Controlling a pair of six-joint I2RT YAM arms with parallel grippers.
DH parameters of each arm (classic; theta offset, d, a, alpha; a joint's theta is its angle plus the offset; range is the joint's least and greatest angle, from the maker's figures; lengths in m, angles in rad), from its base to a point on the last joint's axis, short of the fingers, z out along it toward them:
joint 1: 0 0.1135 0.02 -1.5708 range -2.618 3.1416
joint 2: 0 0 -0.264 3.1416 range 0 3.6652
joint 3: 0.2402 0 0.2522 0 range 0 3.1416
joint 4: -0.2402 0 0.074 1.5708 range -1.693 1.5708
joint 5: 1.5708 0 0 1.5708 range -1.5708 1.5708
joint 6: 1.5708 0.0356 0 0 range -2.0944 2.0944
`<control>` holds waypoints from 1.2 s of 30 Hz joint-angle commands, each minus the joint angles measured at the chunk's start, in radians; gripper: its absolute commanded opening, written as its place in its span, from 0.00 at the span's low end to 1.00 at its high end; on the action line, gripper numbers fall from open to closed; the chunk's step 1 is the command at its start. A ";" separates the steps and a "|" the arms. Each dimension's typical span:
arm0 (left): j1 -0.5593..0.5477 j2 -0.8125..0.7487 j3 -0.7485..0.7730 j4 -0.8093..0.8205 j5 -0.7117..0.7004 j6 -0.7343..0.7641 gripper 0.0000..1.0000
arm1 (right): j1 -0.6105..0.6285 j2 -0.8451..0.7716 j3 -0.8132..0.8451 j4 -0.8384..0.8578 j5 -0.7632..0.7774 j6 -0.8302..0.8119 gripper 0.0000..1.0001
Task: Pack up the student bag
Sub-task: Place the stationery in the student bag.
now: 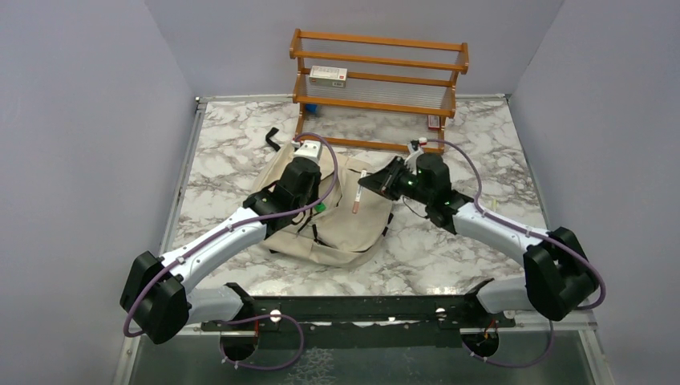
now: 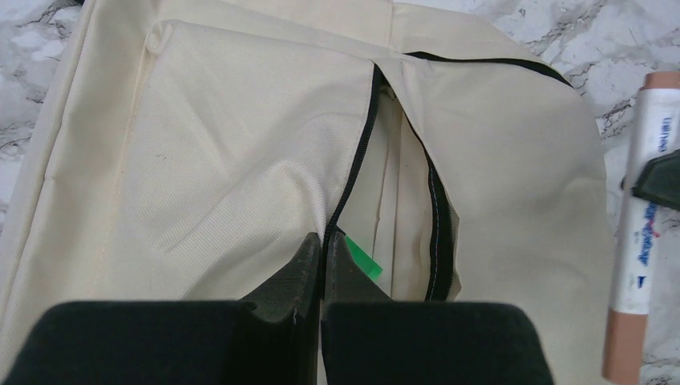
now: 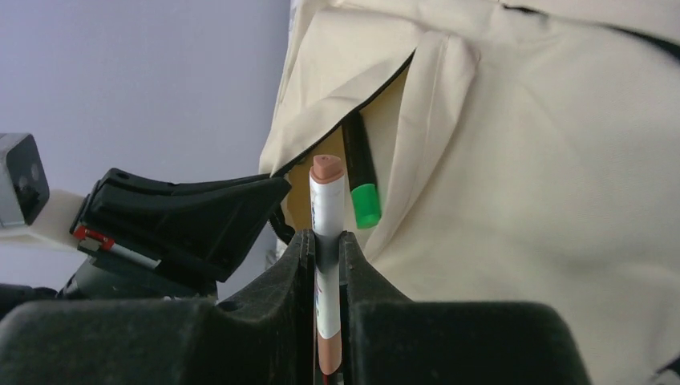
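Note:
The cream student bag [image 1: 346, 228] lies flat on the marble table between both arms. My left gripper [image 2: 323, 241] is shut on the black zipper edge of the bag's [image 2: 240, 160] front pocket, holding the pocket mouth apart. A green-capped black marker [image 3: 362, 192] sits inside that pocket, and its cap [image 2: 362, 258] shows beside my left fingers. My right gripper [image 3: 327, 239] is shut on a white marker with tan ends [image 3: 327, 200], held just outside the pocket opening of the bag [image 3: 521, 160]. From above, this marker [image 1: 358, 192] hangs over the bag in the right gripper [image 1: 366, 186], next to the left gripper [image 1: 309, 210].
A wooden shelf rack [image 1: 377, 80] stands at the back of the table with a small box [image 1: 329, 76] on a shelf. A small red-and-white item [image 1: 434, 122] lies at its right foot. A black strap [image 1: 273, 138] sticks out behind the bag. Walls close in left and right.

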 commanded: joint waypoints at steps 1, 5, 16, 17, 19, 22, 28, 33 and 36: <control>0.000 -0.024 0.023 0.049 0.033 -0.012 0.00 | 0.080 0.053 0.022 0.094 0.173 0.211 0.01; 0.000 -0.030 0.021 0.044 0.029 -0.011 0.00 | 0.171 0.093 0.079 0.010 0.369 0.318 0.01; 0.000 -0.044 0.013 0.040 0.021 -0.014 0.00 | 0.330 0.255 0.325 -0.375 0.731 0.500 0.01; 0.001 -0.045 0.013 0.040 0.022 -0.015 0.00 | 0.336 0.268 0.339 -0.398 0.737 0.510 0.01; 0.000 -0.047 0.011 0.039 0.020 -0.018 0.00 | 0.344 0.293 0.355 -0.413 0.732 0.513 0.00; 0.000 -0.050 0.009 0.038 0.021 -0.018 0.00 | 0.356 0.325 0.374 -0.414 0.728 0.504 0.00; 0.000 -0.056 0.006 0.036 0.020 -0.018 0.00 | 0.364 0.393 0.402 -0.347 0.648 0.443 0.01; 0.000 -0.056 0.004 0.035 0.016 -0.020 0.00 | 0.368 0.425 0.395 -0.242 0.549 0.389 0.01; 0.000 -0.052 0.004 0.036 0.021 -0.024 0.00 | 0.368 0.450 0.396 -0.162 0.482 0.348 0.01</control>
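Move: Some 10 cm to the right hand's left, level to 1 cm ahead and about 8 cm below, lies the bag opening, the place for the brown-and-white marker it already holds. The left gripper's tips are about 13 cm left, 2 cm back and 4 cm lower. The green highlighter in the opening is 12 cm left, 2 cm back and 10 cm down. From the left hand, the opening is about 3 cm ahead, 3 cm right and 4 cm below. Carrying the marker in its still-shut fingers, the right hand sweeps left over the bag's right flap to the opening, then sinks about 7 cm into it while easing farther left, some 10 cm leftward in all. The wrist tips its fingers down about 20 degrees and turns clockwise by about as much; the left gripper stays put, still pinching the zipper edge. ##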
